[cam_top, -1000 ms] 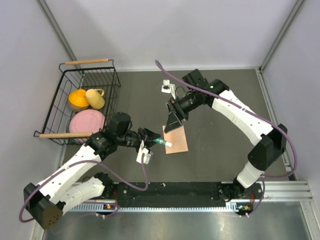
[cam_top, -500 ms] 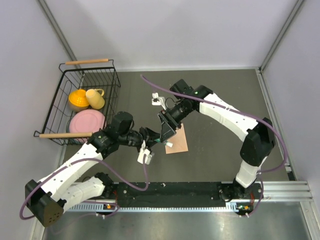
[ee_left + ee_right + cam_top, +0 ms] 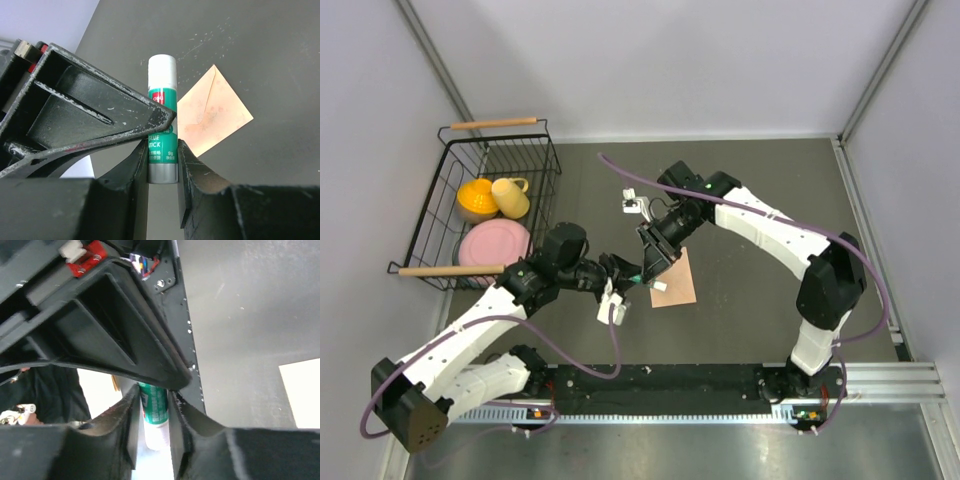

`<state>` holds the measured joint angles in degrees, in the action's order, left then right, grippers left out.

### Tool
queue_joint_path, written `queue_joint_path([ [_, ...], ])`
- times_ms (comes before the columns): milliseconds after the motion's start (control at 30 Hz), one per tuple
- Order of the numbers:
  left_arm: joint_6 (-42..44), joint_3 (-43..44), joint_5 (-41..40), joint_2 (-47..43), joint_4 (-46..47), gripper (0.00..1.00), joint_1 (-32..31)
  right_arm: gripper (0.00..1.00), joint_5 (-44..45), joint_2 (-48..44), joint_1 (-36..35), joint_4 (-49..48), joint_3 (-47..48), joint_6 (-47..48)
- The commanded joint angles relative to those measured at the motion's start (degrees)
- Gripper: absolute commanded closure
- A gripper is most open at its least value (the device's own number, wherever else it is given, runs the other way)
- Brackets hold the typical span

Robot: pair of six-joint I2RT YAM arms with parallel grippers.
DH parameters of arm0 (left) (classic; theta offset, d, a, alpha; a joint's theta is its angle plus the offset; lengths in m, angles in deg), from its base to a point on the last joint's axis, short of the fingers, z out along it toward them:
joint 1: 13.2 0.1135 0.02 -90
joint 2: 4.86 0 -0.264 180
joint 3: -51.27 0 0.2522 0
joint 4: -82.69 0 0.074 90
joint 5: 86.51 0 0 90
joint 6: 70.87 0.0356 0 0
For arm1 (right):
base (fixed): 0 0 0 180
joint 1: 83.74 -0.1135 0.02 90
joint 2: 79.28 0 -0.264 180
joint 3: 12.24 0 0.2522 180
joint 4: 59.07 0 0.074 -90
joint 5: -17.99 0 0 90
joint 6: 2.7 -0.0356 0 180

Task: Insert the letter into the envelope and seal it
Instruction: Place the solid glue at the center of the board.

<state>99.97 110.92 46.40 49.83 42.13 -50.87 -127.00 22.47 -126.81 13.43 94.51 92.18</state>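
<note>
The peach envelope [image 3: 678, 283] lies flat on the dark table, and it also shows behind the stick in the left wrist view as the envelope [image 3: 215, 117]. My left gripper [image 3: 632, 279] is shut on the silver base of a green-and-white glue stick [image 3: 162, 120], which it holds above the envelope's left edge. My right gripper [image 3: 650, 268] reaches in from the back. Its jaws press on both sides of the glue stick [image 3: 154, 412] at its green middle, and the two grippers cross each other there. The letter does not show in any view.
A black wire basket [image 3: 450, 215] stands at the left with a pink plate [image 3: 492, 243], a yellow cup [image 3: 510, 196] and an orange bowl [image 3: 475, 198] inside. Grey walls close the table at the back and on both sides.
My right arm swung left and down to the left gripper, and its jaws closed on the glue stick's green middle. The left gripper kept its hold and its place.
</note>
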Motion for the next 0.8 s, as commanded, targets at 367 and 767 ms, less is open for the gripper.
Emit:
queue_joint_path([
  [367, -16.84, 1.22, 1.11, -2.75, 5.01, 0.24, 7.95, 1.00, 5.48, -2.00, 10.45, -1.79, 1.23, 0.57],
  [767, -57.70, 10.36, 1.37, 7.34, 8.61, 0.14, 20.09, 1.00, 42.75, 0.28, 23.56, -23.39, -12.64, -1.63],
])
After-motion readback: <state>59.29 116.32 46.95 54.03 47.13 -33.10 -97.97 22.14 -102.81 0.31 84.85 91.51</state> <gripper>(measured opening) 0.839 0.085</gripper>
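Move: The glue stick is held in the left gripper, its middle about 2 cm to that hand's right and level with it. It already sits between the right gripper's half-open fingers, about 1 cm left of the right hand point and at the same height. On the board the envelope lies about 11 cm ahead, 4 cm right and 20 cm below the right hand. Close the right fingers on the glue stick, hold both hands still a moment, then open the left fingers wide to let go. Carry the glue stick with the right gripper forward and right over the envelope, about 18 cm out and 15 cm right, sinking some 9 cm late on while swinging clockwise with fingertips tipping down. Bring the left gripper away forward and left, about 9 cm, swinging counter-clockwise. ##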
